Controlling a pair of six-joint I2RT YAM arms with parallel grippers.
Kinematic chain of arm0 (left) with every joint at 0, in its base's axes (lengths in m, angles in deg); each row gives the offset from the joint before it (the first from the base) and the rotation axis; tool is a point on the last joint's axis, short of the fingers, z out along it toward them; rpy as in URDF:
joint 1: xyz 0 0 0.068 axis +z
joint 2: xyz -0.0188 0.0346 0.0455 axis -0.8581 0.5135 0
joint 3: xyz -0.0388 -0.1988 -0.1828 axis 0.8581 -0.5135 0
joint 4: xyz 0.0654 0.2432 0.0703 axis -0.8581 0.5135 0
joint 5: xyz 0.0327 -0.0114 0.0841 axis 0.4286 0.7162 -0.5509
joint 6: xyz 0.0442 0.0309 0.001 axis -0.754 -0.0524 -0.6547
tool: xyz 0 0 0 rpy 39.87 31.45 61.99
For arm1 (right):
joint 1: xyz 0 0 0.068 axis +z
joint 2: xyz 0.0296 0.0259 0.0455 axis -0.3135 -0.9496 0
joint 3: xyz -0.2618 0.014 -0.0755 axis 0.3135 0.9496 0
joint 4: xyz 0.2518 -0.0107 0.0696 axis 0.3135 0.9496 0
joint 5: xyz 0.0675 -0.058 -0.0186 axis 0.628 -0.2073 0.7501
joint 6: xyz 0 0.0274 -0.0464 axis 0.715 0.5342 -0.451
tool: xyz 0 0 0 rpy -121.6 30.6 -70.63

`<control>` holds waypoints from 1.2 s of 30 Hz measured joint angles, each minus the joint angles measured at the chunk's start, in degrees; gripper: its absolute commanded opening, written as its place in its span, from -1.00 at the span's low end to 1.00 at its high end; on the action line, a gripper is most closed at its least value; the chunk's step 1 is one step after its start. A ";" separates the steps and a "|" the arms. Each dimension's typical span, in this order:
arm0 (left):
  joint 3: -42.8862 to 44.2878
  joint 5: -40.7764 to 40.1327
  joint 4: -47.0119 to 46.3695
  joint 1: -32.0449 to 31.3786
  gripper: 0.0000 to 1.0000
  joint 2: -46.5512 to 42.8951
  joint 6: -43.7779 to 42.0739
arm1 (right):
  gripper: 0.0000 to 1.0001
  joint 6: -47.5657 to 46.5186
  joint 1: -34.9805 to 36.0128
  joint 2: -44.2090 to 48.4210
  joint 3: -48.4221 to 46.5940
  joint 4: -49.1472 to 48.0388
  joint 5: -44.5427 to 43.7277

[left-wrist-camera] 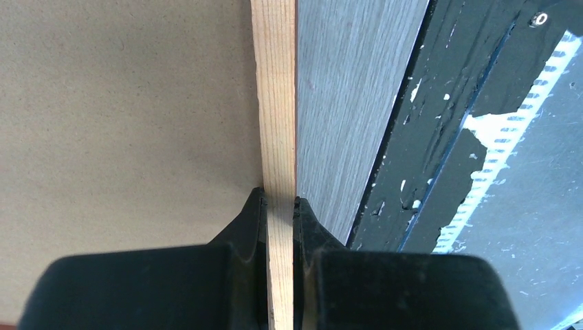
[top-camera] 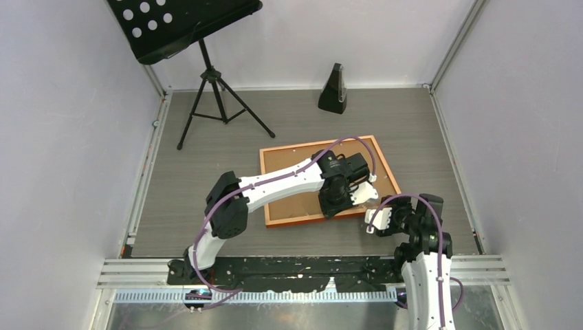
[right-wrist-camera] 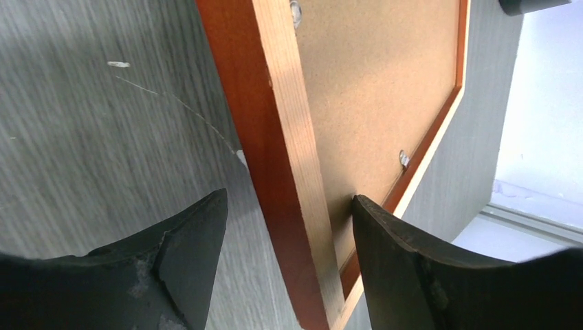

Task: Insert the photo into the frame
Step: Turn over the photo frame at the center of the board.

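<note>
The frame [top-camera: 316, 142] is back-up with its near edge held up off the table by my left gripper, its brown backing board [top-camera: 295, 196] filling it. The photo is hidden. My left gripper [top-camera: 338, 210] reaches down onto the frame's near rail. In the left wrist view the left gripper [left-wrist-camera: 280, 203] is shut on the pale wooden rail of the frame [left-wrist-camera: 273, 103], one finger on the backing board [left-wrist-camera: 124, 103] side, one on the table side. My right gripper [top-camera: 375, 212] sits at the near right part. In the right wrist view the right gripper [right-wrist-camera: 289, 206] is open, straddling the frame [right-wrist-camera: 275, 124] near a corner, with gaps on both sides.
A black music stand on a tripod [top-camera: 210, 75] stands at the back left and a dark metronome [top-camera: 333, 89] at the back centre. Enclosure walls close in left, right and behind. The black base rail [left-wrist-camera: 440, 137] runs just beyond the frame's near edge. Small metal clips [right-wrist-camera: 404, 159] sit on the frame's back.
</note>
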 measured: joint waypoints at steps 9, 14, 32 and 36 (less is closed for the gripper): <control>0.00 0.87 -0.20 0.04 -1.00 0.07 -0.02 | -0.01 2.10 0.44 -0.04 1.57 -6.75 0.39; 0.00 0.81 -0.22 0.20 -1.00 0.07 -0.11 | -0.40 2.08 0.46 -0.04 1.68 -7.69 0.57; -1.46 -2.01 -2.86 -0.04 0.36 -1.99 -0.70 | -0.90 4.42 0.50 0.48 0.22 -7.72 1.40; -3.89 -5.01 -4.09 0.09 0.47 -5.11 -0.72 | -0.89 5.40 0.50 0.59 -0.33 -7.69 1.75</control>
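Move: The right hand's open fingers already straddle the near rail of the frame at its right end, beside the corner, with that stretch of rail about 2 cm ahead and level in height. The same spot is some 20 cm to the right of the left hand, which pinches the rail nearer its middle, and 3 cm farther out. From the right hand, the brown board's middle is about 12 cm ahead and 21 cm left; the metronome is roughly 35 cm ahead and 18 cm left. Forward about 2 cm and slightly up, the right hand slides farther over the near rail beside its corner while its fingers close and pinch it, then holds there and finally lifts about 1.5 cm more. Only after that grip has settled does the left hand let go, opening wide and easing up and forward some 2 cm, its fingertips tilting a little outward, with the rail still between them. ##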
